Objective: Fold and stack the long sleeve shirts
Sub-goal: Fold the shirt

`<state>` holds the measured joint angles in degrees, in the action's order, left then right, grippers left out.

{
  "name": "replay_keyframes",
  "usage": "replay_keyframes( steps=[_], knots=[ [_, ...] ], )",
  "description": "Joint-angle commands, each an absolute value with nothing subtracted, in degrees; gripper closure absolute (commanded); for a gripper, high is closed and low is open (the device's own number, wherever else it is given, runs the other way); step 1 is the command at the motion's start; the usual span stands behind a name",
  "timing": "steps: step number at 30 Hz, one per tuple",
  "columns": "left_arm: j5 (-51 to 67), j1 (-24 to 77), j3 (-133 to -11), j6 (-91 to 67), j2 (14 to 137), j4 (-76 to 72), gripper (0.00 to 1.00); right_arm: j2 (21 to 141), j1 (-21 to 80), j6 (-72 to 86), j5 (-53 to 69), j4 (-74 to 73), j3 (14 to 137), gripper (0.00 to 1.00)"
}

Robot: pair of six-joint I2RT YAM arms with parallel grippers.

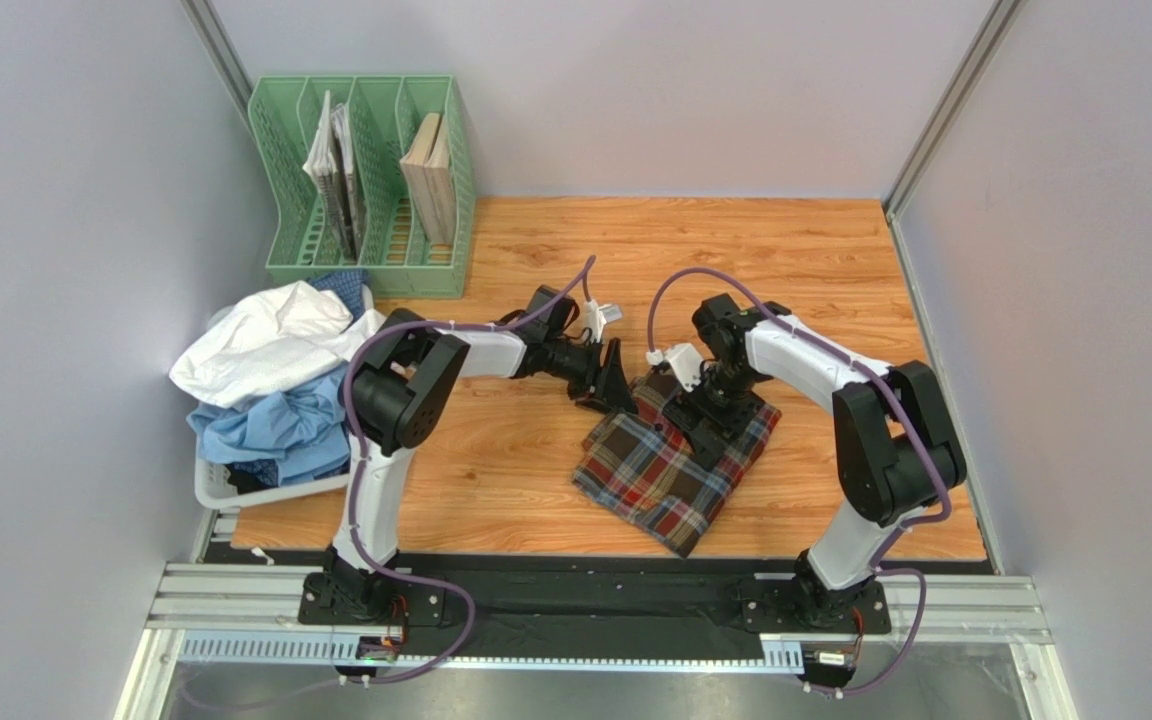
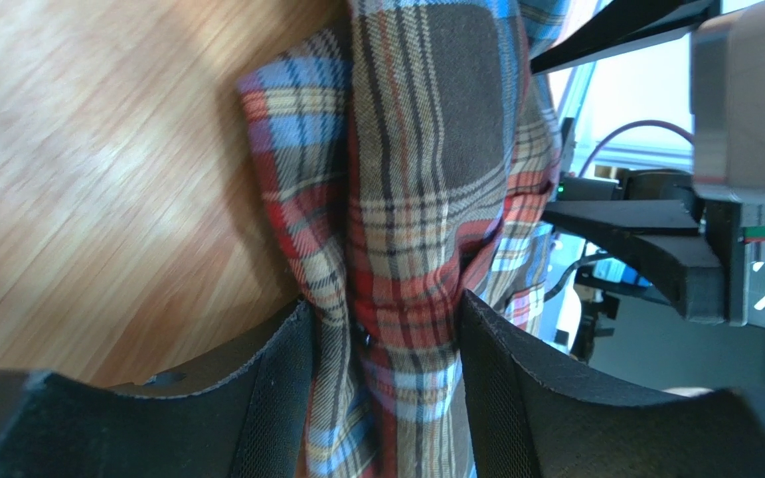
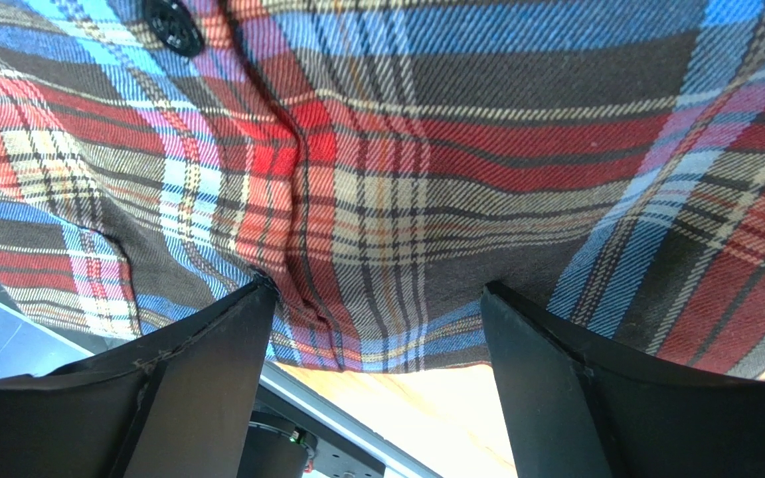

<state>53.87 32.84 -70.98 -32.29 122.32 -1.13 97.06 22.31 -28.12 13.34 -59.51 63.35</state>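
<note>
The tartan long sleeve shirt point(image 1: 672, 458) lies folded on the wooden table, right of centre. My left gripper point(image 1: 612, 387) is at its far left corner. In the left wrist view a bunched fold of the tartan cloth point(image 2: 406, 199) fills the gap of the left gripper point(image 2: 384, 304), both pads touching it. My right gripper point(image 1: 692, 413) sits on the shirt's far edge. In the right wrist view the right gripper point(image 3: 377, 289) stands open, its tips against the flat tartan cloth point(image 3: 406, 149), nothing pinched. A white shirt point(image 1: 274, 338) and a light blue shirt point(image 1: 274, 428) lie heaped at the left.
The heaped shirts rest in a white basket point(image 1: 214, 488) at the table's left edge. A green file rack point(image 1: 364, 188) with books stands at the back left. Grey walls close in both sides. Bare wood point(image 1: 823, 270) lies behind the right arm.
</note>
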Motion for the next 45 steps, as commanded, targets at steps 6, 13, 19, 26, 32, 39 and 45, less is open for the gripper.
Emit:
replay_keyframes(
  steps=[6,13,19,26,32,39,45],
  knots=[
    [54.31,34.63,-70.84,-36.39,125.42,-8.44,0.71,96.60,22.32,-25.75,13.36,-56.86,64.78,0.17],
    [41.00,34.37,-79.79,-13.74,116.20,22.10,1.00,89.58,17.76,-21.54,17.57,-59.15,64.07,0.15],
    [18.43,33.84,-97.27,9.17,114.26,50.95,1.00,82.28,11.17,-20.57,21.97,-60.82,62.76,0.15],
    [-7.10,34.98,-124.78,32.75,113.03,58.27,1.00,75.94,4.41,-22.23,24.95,-62.75,61.96,0.14],
    [-15.11,42.09,-116.23,47.71,108.38,49.77,1.00,75.06,-1.91,-23.73,27.77,-63.81,62.23,0.13],
    [-20.30,52.88,-89.92,41.78,109.67,35.51,1.00,76.02,-5.36,-24.87,29.79,-64.34,62.14,0.14],
    [-16.96,64.57,-85.17,29.11,118.12,36.30,1.00,77.61,-6.59,-24.96,31.46,-66.71,63.46,0.14]
  ],
)
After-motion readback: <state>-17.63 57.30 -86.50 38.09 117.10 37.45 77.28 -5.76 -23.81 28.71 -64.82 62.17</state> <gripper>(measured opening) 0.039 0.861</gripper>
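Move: The folded shirt's far-left edge sits right between my left hand's open fingers, about 1 cm to the right and 1 cm below. From that hand, the shirt's middle is some 8 cm back and 7 cm right, its left corner about 10 cm back and 6 cm left, and its near corner roughly 20 cm back and 8 cm right. From my right hand, the edge is around 6 cm ahead and 10 cm left. I nudge my left hand about 1 cm right and down and shut its fingers on the shirt's edge. Keeping the pinch, I swing it up some 22 cm, forward and left, rolling it until the fingers point mostly down, then bring it back and down almost to where it began. Meanwhile my right hand, still open, rises about 8 cm and withdraws right, clear of the shirt, turning some 30 degrees clockwise. ##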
